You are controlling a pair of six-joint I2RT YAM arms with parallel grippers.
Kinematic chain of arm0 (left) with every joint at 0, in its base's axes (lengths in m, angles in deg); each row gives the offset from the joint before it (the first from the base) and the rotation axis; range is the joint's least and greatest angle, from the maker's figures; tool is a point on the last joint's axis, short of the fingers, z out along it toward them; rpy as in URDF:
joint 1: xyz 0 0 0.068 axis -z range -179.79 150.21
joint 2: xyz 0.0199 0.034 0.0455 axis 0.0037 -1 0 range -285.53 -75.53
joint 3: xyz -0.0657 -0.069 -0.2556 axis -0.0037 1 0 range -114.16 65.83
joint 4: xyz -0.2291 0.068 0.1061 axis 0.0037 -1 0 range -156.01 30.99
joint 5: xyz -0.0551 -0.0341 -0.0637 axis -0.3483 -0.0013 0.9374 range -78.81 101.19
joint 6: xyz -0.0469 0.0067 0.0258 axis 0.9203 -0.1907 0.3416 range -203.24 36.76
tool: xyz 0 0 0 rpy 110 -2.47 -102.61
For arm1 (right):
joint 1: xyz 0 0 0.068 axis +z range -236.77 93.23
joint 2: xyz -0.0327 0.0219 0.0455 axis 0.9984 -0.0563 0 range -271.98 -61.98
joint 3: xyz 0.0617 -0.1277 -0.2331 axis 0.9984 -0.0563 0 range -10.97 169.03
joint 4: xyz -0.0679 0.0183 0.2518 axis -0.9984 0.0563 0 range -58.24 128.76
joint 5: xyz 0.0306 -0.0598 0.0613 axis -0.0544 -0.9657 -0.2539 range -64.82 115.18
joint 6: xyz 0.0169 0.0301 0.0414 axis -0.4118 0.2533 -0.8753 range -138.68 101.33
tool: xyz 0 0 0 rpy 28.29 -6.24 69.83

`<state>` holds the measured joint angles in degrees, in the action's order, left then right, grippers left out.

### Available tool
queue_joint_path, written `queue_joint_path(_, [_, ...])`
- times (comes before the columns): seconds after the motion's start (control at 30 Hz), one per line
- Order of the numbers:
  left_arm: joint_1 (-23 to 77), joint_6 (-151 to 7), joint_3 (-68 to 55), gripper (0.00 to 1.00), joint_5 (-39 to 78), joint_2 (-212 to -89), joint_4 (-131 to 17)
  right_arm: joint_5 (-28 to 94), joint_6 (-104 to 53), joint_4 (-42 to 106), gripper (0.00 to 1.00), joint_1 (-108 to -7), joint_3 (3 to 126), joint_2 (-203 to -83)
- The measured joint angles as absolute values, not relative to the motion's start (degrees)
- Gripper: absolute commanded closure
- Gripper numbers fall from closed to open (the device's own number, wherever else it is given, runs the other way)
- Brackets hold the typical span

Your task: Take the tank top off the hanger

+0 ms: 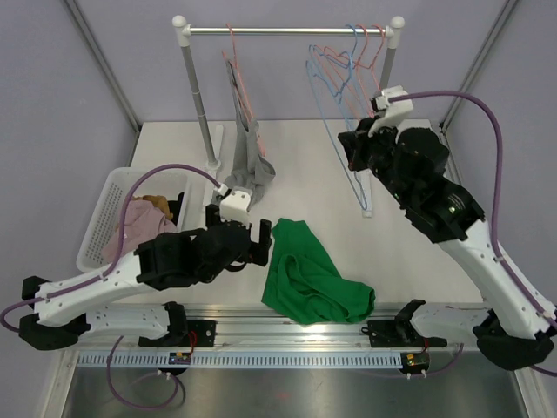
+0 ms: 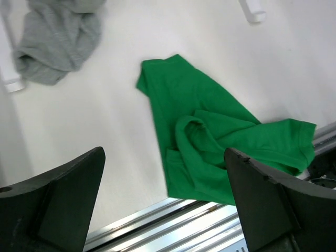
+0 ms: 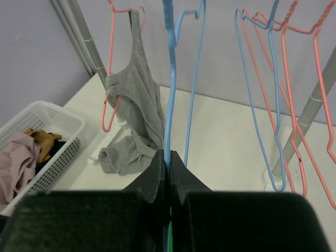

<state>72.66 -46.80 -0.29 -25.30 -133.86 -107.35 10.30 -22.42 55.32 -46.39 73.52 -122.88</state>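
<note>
A green tank top [image 1: 313, 279] lies crumpled on the table near the front edge, off any hanger. My left gripper [image 1: 261, 239] hovers just left of it, open and empty; in the left wrist view the green tank top [image 2: 220, 142] spreads below the wide-apart left gripper [image 2: 164, 157]. My right gripper [image 1: 355, 150] is raised at the right, shut on the wire of a blue hanger [image 1: 359, 193]. The right wrist view shows the blue hanger [image 3: 170, 79] pinched in the right gripper [image 3: 168, 157]. A grey tank top [image 1: 248, 157] droops from a pink hanger [image 1: 239, 78] on the rail.
The clothes rail [image 1: 287, 31] crosses the back on two posts, with several more blue and pink hangers [image 1: 365, 48] at its right end. A white basket [image 1: 104, 218] holding clothes stands at the left. An aluminium rail [image 1: 287, 335] runs along the table's front edge.
</note>
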Motion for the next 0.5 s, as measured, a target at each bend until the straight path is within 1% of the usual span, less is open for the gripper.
queue_joint_path(0.13, [72.66,-45.75,-1.89,0.01,-28.73,-129.6,-115.31,10.85,-22.36,60.04,1.0,-48.23,81.0,-132.41])
queue_joint_path(0.23, [72.66,-45.79,-1.91,0.01,-30.65,-125.18,-119.96,14.44,-23.04,62.97,1.0,-53.24,87.4,-138.62])
queue_joint_path(0.37, [72.66,-46.05,0.17,0.01,-32.66,-118.95,-121.95,18.02,-23.49,62.88,1.0,-58.87,93.04,-144.56])
queue_joint_path(0.5, [72.63,-47.19,5.72,0.01,-33.95,-113.12,-121.86,21.78,-23.69,63.18,1.0,-61.56,99.77,-151.23])
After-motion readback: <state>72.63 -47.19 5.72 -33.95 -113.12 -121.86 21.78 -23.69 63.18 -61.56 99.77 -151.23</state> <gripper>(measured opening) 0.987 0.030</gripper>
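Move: The right hand holds the emptied blue hanger; the rack's top rail lies about 35 cm ahead, straight in line and some 9 cm higher. The empty hangers on it are about 34 cm ahead and 7 cm right, the grey tank top 34 cm ahead, 27 cm left. From the left hand the green tank top lies about 4 cm ahead, 17 cm right and 25 cm below, the basket 22 cm ahead, 45 cm left. Still pinching the bare blue hanger in shut fingers, the right hand carries it forward about 14 cm towards the rail's right end, sinking a little and tipping about 10 degrees downward. The empty left hand, fingers kept wide open, swings some 11 cm left, away from the green tank top, rising slightly and then sinking back. ##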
